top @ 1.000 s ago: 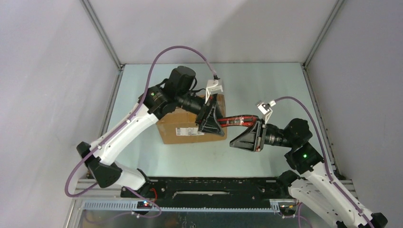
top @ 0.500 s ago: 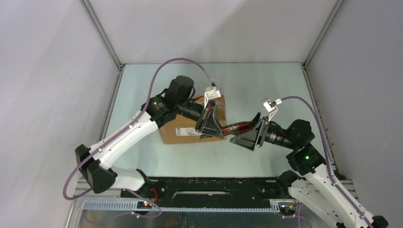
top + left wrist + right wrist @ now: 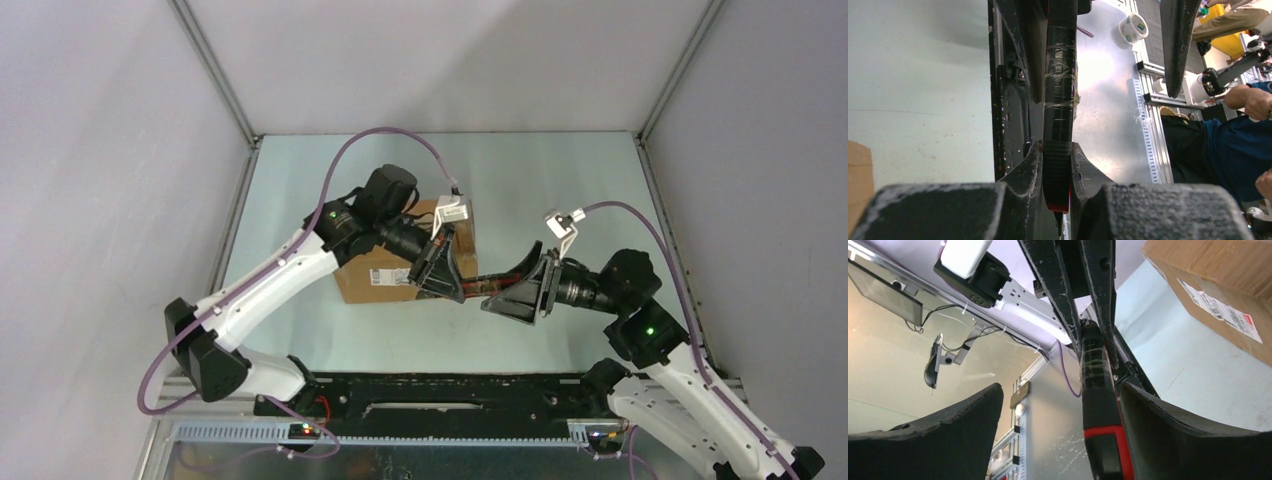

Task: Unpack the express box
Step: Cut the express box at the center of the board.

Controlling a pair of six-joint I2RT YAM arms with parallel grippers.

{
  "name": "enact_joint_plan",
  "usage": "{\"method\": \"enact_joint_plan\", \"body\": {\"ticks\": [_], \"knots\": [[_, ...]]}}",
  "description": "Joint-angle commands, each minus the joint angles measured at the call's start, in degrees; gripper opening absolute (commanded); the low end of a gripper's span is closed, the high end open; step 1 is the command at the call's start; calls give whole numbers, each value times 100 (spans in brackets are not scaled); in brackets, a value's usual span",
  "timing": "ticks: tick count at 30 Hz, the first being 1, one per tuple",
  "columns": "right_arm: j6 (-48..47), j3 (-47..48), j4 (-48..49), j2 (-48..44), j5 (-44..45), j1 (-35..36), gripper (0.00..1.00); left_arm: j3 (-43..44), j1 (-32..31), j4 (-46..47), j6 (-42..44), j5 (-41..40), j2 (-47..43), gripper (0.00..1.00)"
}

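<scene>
The express box, brown cardboard with a white label, lies on the table under my left arm; the right wrist view catches it at the top right. A black tool with red trim hangs in the air between the two grippers. My left gripper is shut on one end of it; the left wrist view has the handle pinched between the jaws. My right gripper stands open around the other end, and the tool lies close to its right finger.
Grey enclosure walls and metal corner posts ring the table. The black base rail runs along the near edge. Beyond the table the left wrist view takes in a person in blue and a roll of tape.
My left gripper has closed on the tool and my right gripper has opened off it. My left gripper has shifted slightly toward the near edge.
</scene>
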Motion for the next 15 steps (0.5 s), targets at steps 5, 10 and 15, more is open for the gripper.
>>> {"method": "enact_joint_plan", "body": {"ticks": [5,10,15], "knots": [[-108,296,-85,232,314,213,65,414,-117,-136,268,170,119,0],[-191,296,-145,382,226,306,39,500,-119,-256,329,184,151,0],[-141,296,-16,460,245,398,39,487,-130,-282,356,154,192,0]]}}
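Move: The utility knife is held crosswise by the left hand; its middle lies roughly 5 cm to that hand's right, level in reach and about 1 cm below. From the right hand, whose wide-open jaws already straddle the handle, the knife's middle is some 2 cm ahead, 2 cm to the left and 1 cm lower, close to the forward finger. The opened box stands about 13 cm ahead of the right hand, 17 cm to its left and 22 cm below. The right hand sinks about 2 cm while easing some 1 cm to the left and slightly forward along the knife handle, bringing the handle to the middle of its jaws, and the fingers close from nearly wide open to under half, with a little gap still left beside the handle. The left hand keeps its pinch on the other end of the knife and drifts about 1 cm back and 1 cm down, holding it out to the right hand. ##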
